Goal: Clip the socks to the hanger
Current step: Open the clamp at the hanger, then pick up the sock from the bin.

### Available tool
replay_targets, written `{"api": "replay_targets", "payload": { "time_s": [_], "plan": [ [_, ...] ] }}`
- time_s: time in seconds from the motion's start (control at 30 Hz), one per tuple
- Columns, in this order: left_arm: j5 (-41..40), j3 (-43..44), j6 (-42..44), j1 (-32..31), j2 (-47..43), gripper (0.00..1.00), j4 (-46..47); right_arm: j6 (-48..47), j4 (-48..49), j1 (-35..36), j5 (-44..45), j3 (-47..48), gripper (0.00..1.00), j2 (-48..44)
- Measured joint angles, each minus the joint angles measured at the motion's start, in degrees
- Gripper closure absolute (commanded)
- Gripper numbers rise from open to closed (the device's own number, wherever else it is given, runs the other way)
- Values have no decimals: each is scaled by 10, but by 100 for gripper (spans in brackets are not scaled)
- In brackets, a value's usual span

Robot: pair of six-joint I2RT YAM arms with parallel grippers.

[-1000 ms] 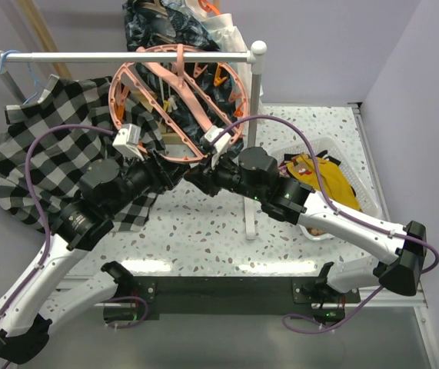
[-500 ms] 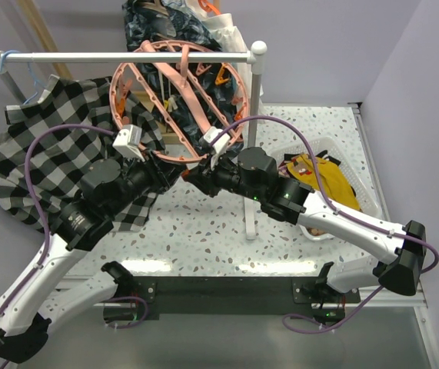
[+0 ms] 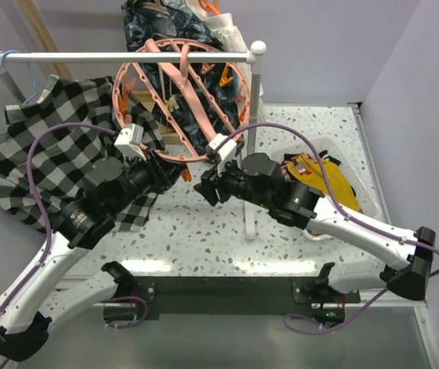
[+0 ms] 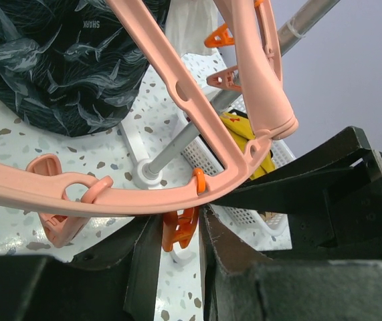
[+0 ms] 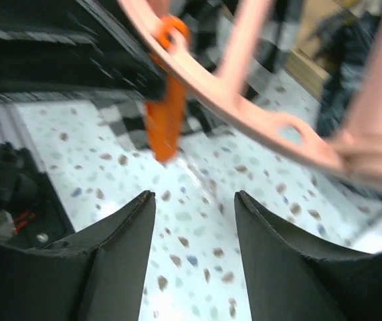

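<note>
The salmon-pink hanger hangs tilted from the white rail. In the left wrist view its ring crosses just above my fingers. My left gripper is shut on an orange clip dangling from that ring, at the ring's lower edge. My right gripper stands open and empty just below and beside the ring, its tips a little back from it; the orange clip hangs ahead of it. The socks lie in the basket at the right, a mustard yellow one on top, also seen from the left wrist.
A white rail on a post carries the hanger and a black-and-white checkered shirt. A dark patterned garment hangs behind. The white mesh basket stands on the speckled table at the right.
My right gripper has opened and drawn back from the ring's lower edge. The left gripper closed on the orange clip and stays there. The ring has swung slightly.
</note>
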Motion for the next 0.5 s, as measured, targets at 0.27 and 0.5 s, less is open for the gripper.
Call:
{"api": "replay_targets", "payload": {
  "time_s": [0.27,0.5],
  "plan": [
    [-3,0,0,0,-3,92,-2,13,-165,-46,150,-34,44,-73],
    [-8,0,-1,0,-10,92,-10,38,-251,-305,165,-97,46,-103]
  ]
}}
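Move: The socks lie in the white basket some 40 cm to the right hand's right, about 9 cm farther out and roughly 30 cm lower. From this hand the orange clip hanging on the rim is about 6 cm left, 4 cm ahead and 2 cm up; the rack post stands some 13 cm right and 10 cm ahead, reaching up to its level. That clip is between the left hand's fingertips, level with them and straight ahead at 0 cm. Sweeping fast to its right, the right hand leaves the hanger and travels about 25 cm past the near side of the rack post towards the socks, sinking some 10 cm and reaching forward nearly as much. Its wrist swings clockwise by around 45 degrees and the half-open fingers dip, staying empty. The left hand stays put and keeps pinching the orange clip at the rim. ##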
